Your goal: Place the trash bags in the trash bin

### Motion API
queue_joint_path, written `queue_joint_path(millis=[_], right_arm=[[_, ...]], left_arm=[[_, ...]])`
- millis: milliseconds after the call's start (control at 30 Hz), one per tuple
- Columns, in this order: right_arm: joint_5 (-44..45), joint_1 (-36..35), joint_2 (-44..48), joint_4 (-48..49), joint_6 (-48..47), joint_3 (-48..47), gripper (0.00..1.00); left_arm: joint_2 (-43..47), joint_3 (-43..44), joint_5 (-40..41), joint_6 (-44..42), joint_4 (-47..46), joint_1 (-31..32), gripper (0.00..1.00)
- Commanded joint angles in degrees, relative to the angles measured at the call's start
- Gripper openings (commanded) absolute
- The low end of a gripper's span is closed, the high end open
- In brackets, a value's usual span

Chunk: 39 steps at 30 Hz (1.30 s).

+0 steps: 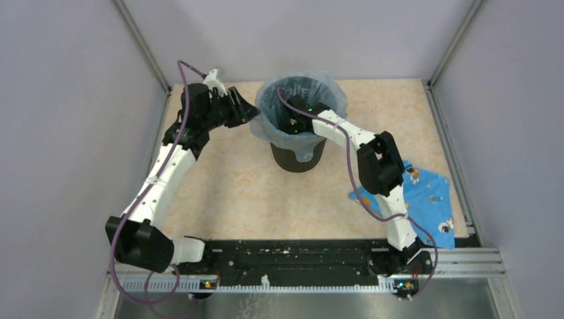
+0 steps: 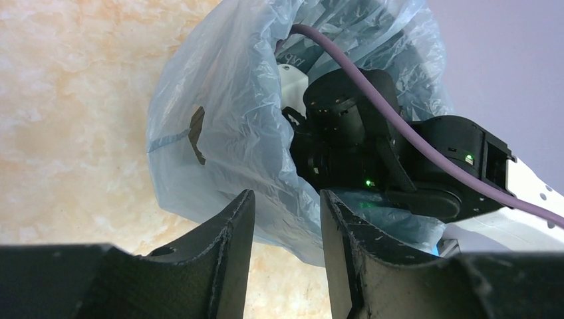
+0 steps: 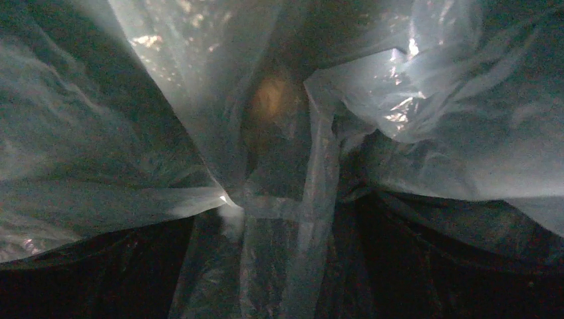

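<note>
The black trash bin (image 1: 297,158) stands at the middle back of the table. The pale grey-blue trash bag (image 1: 269,111) lines it, and its rim drapes over the bin's edge. My left gripper (image 1: 253,114) is at the bin's left side. In the left wrist view it (image 2: 284,199) is open, with the bag's (image 2: 219,113) hanging hem just beyond the fingertips. My right gripper (image 1: 292,125) reaches down inside the bag. In the right wrist view it (image 3: 269,266) shows as dark shapes set apart, with bag film (image 3: 312,166) lying between them.
A blue patterned cloth (image 1: 429,199) lies flat at the table's right, beside the right arm. Grey walls close in the left, back and right. The right arm's wrist and purple cable (image 2: 372,133) fill the bag's mouth.
</note>
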State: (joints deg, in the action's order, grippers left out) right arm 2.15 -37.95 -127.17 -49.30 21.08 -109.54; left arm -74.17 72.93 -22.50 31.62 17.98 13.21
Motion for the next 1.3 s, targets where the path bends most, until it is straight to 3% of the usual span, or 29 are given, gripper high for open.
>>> queue_joint_path(millis=[0,1267], right_arm=[[1.0,-0.2,2.2,0.1,0.6,-1.9,0.91],[-2.0,-1.1,9.2,-2.4,1.1,-7.5,0.91]], left_arm=[[-1.2,0.2,-1.3,0.1,-4.0,0.3,0.47],[-4.6,-3.9,1.1,-0.2,-5.2,1.2,0.45]])
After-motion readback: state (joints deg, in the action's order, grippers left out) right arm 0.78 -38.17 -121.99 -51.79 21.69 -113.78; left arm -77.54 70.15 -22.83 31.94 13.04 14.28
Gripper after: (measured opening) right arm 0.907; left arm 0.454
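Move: My half-open left hand hovers by the bag's left rim, which is about 2 cm to its right, 1 cm ahead and some 4 cm below; the bin mouth's centre lies roughly 11 cm right, 2 cm ahead and 4 cm below that hand. My right hand is already deep inside the lined bin, with the mouth's centre about 20 cm above it, 4 cm to its right and level fore and aft, and the bag's left rim 5 cm left, 1 cm back and 21 cm up. I first keep my right hand nearly still, deep in the bag, then draw it up about 6 cm towards the bin mouth, slowly at first and faster at the end, fingers wide open and empty. Meanwhile I sink my left hand 2 to 3 cm, easing slightly forward and right towards the bag's left rim, then hold it there with the fingers still half open. ##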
